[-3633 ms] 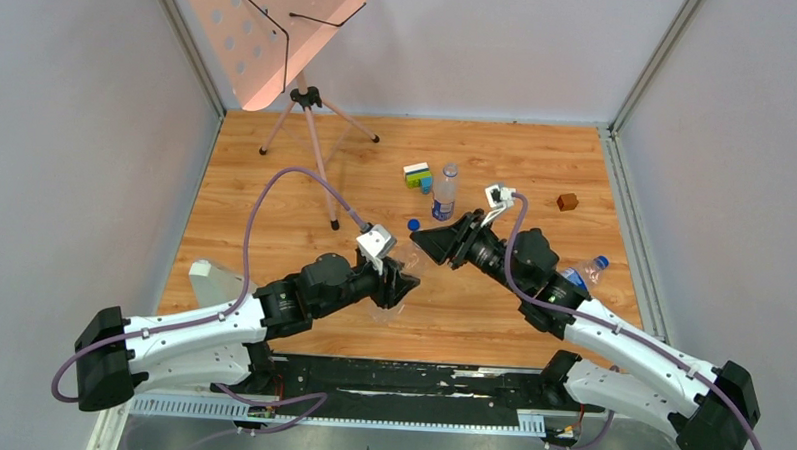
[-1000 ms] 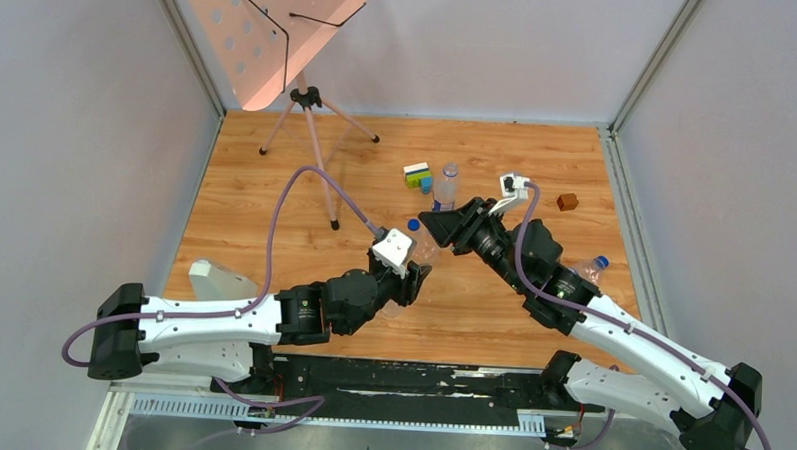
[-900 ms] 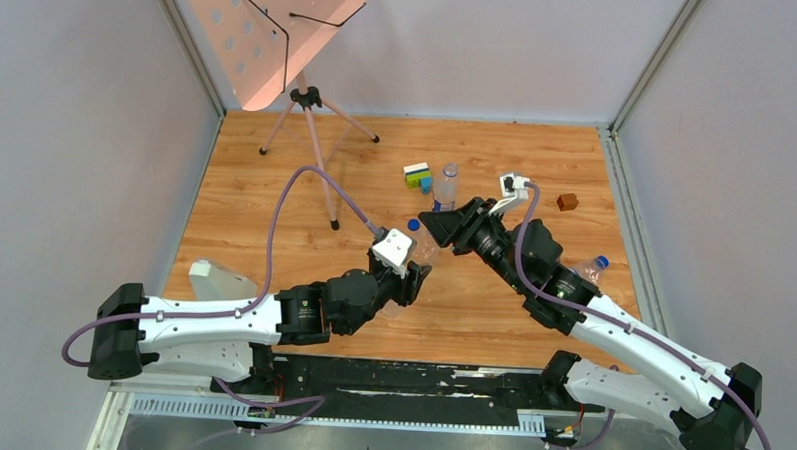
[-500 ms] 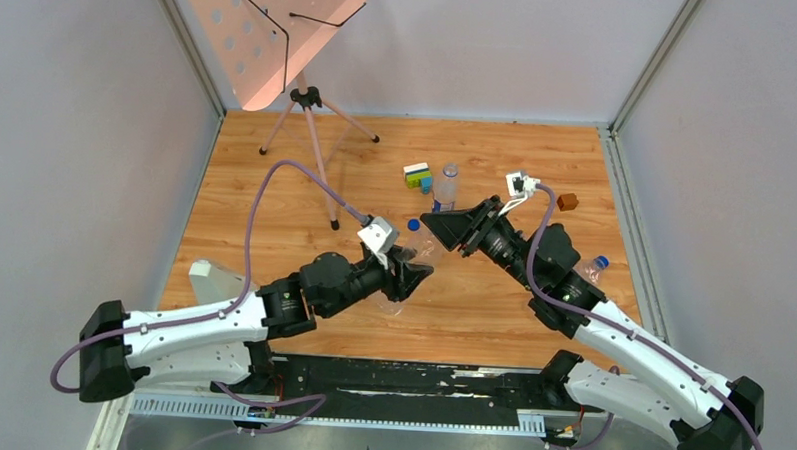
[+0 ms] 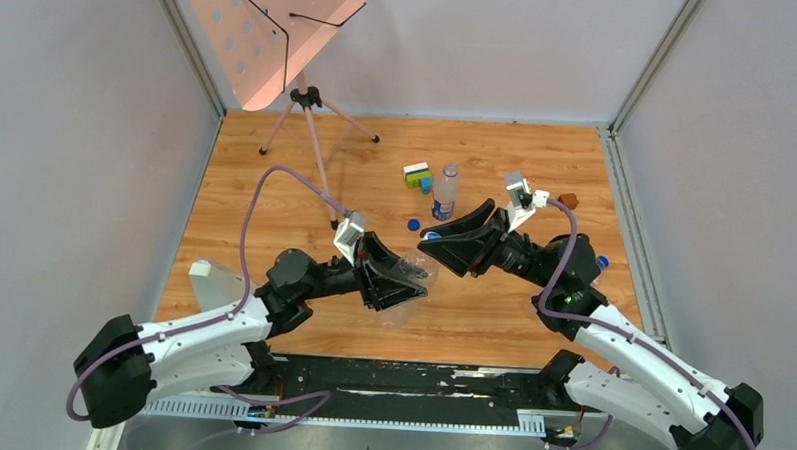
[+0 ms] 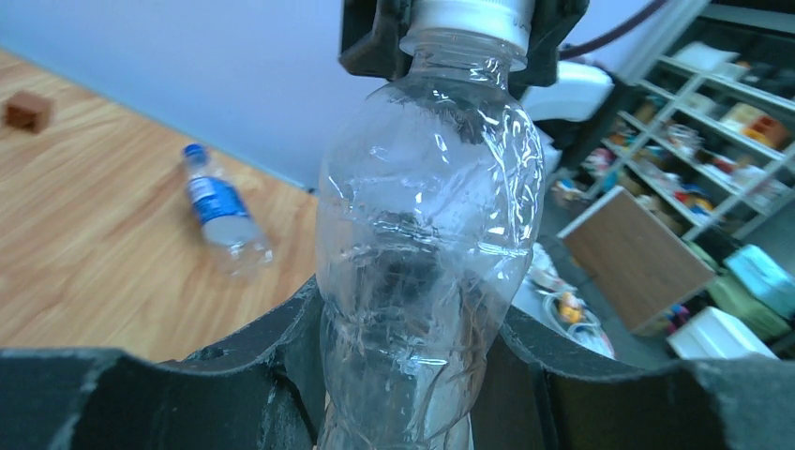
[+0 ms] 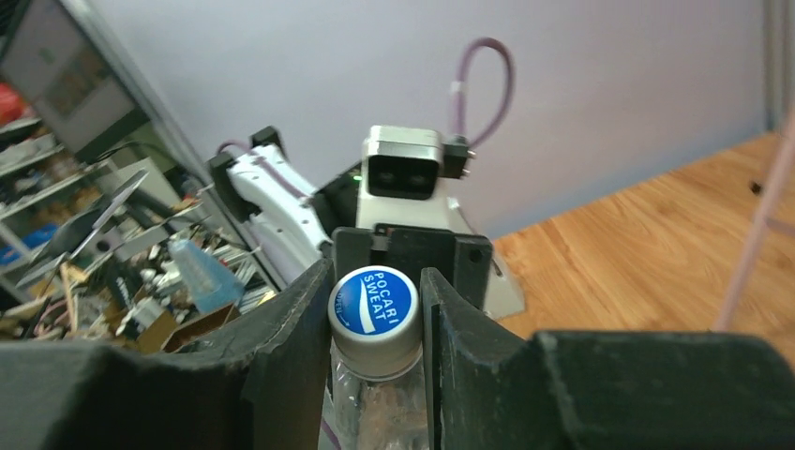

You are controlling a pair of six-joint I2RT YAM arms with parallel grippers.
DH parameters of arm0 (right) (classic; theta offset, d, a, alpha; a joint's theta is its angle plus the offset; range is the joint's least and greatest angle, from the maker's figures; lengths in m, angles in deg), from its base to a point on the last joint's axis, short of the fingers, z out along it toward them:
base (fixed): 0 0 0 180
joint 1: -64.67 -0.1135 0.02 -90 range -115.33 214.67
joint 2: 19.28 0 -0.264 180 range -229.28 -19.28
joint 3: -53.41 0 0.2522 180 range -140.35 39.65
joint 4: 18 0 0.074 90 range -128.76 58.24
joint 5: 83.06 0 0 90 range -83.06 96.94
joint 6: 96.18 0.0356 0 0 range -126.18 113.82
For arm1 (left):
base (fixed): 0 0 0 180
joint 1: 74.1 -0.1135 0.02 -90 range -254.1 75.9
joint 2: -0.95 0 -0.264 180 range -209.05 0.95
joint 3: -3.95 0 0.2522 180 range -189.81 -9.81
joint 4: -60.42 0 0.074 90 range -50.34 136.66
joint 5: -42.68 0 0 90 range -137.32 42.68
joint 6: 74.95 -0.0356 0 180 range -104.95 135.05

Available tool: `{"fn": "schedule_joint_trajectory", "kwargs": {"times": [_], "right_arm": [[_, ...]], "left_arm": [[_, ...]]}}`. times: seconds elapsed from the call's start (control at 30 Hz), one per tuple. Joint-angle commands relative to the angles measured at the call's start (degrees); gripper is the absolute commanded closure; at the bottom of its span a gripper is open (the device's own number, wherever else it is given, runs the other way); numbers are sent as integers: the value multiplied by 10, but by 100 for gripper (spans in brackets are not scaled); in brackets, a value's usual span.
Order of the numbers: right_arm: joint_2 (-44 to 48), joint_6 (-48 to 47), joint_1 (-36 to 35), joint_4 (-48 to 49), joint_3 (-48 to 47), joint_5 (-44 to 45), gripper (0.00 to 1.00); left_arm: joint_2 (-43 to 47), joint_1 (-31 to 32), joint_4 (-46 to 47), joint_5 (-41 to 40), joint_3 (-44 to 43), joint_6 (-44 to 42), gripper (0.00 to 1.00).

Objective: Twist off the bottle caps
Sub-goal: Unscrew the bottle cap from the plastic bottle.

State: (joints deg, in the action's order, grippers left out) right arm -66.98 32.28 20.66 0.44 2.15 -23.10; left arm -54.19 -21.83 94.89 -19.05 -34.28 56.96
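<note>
My left gripper [image 6: 412,328] is shut on the body of a clear, crinkly unlabelled bottle [image 6: 427,234], held up off the table [image 5: 276,181]. Its cap [image 7: 375,305], whitish at the rim with a blue printed top, sits between the fingers of my right gripper [image 7: 377,300], which is shut on it. From above, the two grippers meet mid-table, the left gripper [image 5: 398,275] on the bottle [image 5: 415,274] and the right gripper [image 5: 432,238] at its neck. A loose blue cap [image 5: 413,225] lies on the wood close by.
A blue-labelled bottle [image 5: 445,194] stands behind the grippers beside a toy block cluster [image 5: 417,176]. Another labelled bottle [image 6: 222,211] lies at the right, mostly hidden by my right arm from above. A brown cube [image 5: 567,201] and a tripod stand [image 5: 308,132] are farther back.
My left wrist has risen, and the bottle now leans over toward the right gripper. My right arm has turned and shifted, keeping its hold on the cap.
</note>
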Motion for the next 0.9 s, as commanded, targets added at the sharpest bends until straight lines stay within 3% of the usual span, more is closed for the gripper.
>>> {"fn": "schedule_joint_trajectory", "kwargs": {"times": [0.0, 0.17, 0.33, 0.43, 0.47, 0.5, 0.53, 0.57, 0.63, 0.73, 0.77, 0.87], "right_arm": [[-2, 59, -12, 204, -47, -277, 100], [-12, 66, -11, 198, -73, -366, 100], [-11, 120, -10, 266, -85, -441, 100], [13, 63, -9, 170, -99, -410, 100], [26, 10, -9, 80, -107, -363, 100], [40, -37, -9, -6, -121, -294, 93], [52, -64, -9, -70, -126, -220, 74], [65, -80, -9, -108, -127, -158, 53], [87, -85, -9, -150, -117, -43, 30], [97, -77, -9, -205, -111, 81, 24], [95, -64, -9, -230, -113, 123, 23], [83, -72, -9, -293, -126, 158, 23]], "left_arm": [[-49, -48, 242, -28, -4, 125, 100], [-74, -50, 316, 9, -6, 148, 100], [-101, -56, 380, 84, -22, 188, 100], [-114, -57, 381, 127, -40, 202, 100], [-117, -57, 376, 128, -41, 199, 100], [-115, -57, 362, 123, -39, 193, 100], [-108, -57, 347, 118, -38, 176, 100], [-100, -57, 299, 108, -37, 161, 100], [-63, -53, 162, 76, -42, 91, 100], [21, -30, -65, -11, -78, -73, 100], [36, -11, -193, -72, -93, -106, 100], [68, 22, -438, -174, -169, -246, 100]]}}
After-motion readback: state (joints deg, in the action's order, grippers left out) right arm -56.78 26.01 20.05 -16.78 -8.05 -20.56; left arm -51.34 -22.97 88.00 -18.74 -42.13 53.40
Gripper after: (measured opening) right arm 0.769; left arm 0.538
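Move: The right hand already pinches the white-rimmed cap between its pads, on the clear bottle gripped by the left; from the left hand that cap lies about 5 cm right, 3 ahead and 8 up. From the right hand, the standing bottle is some 23 cm ahead, 2 right and 26 below; the loose blue cap on the table is about 21 cm ahead, 5 left and 35 below. Both hands draw back some 6 cm, counter-turning; then right releases the cap, moving rightward as both rise forward. ##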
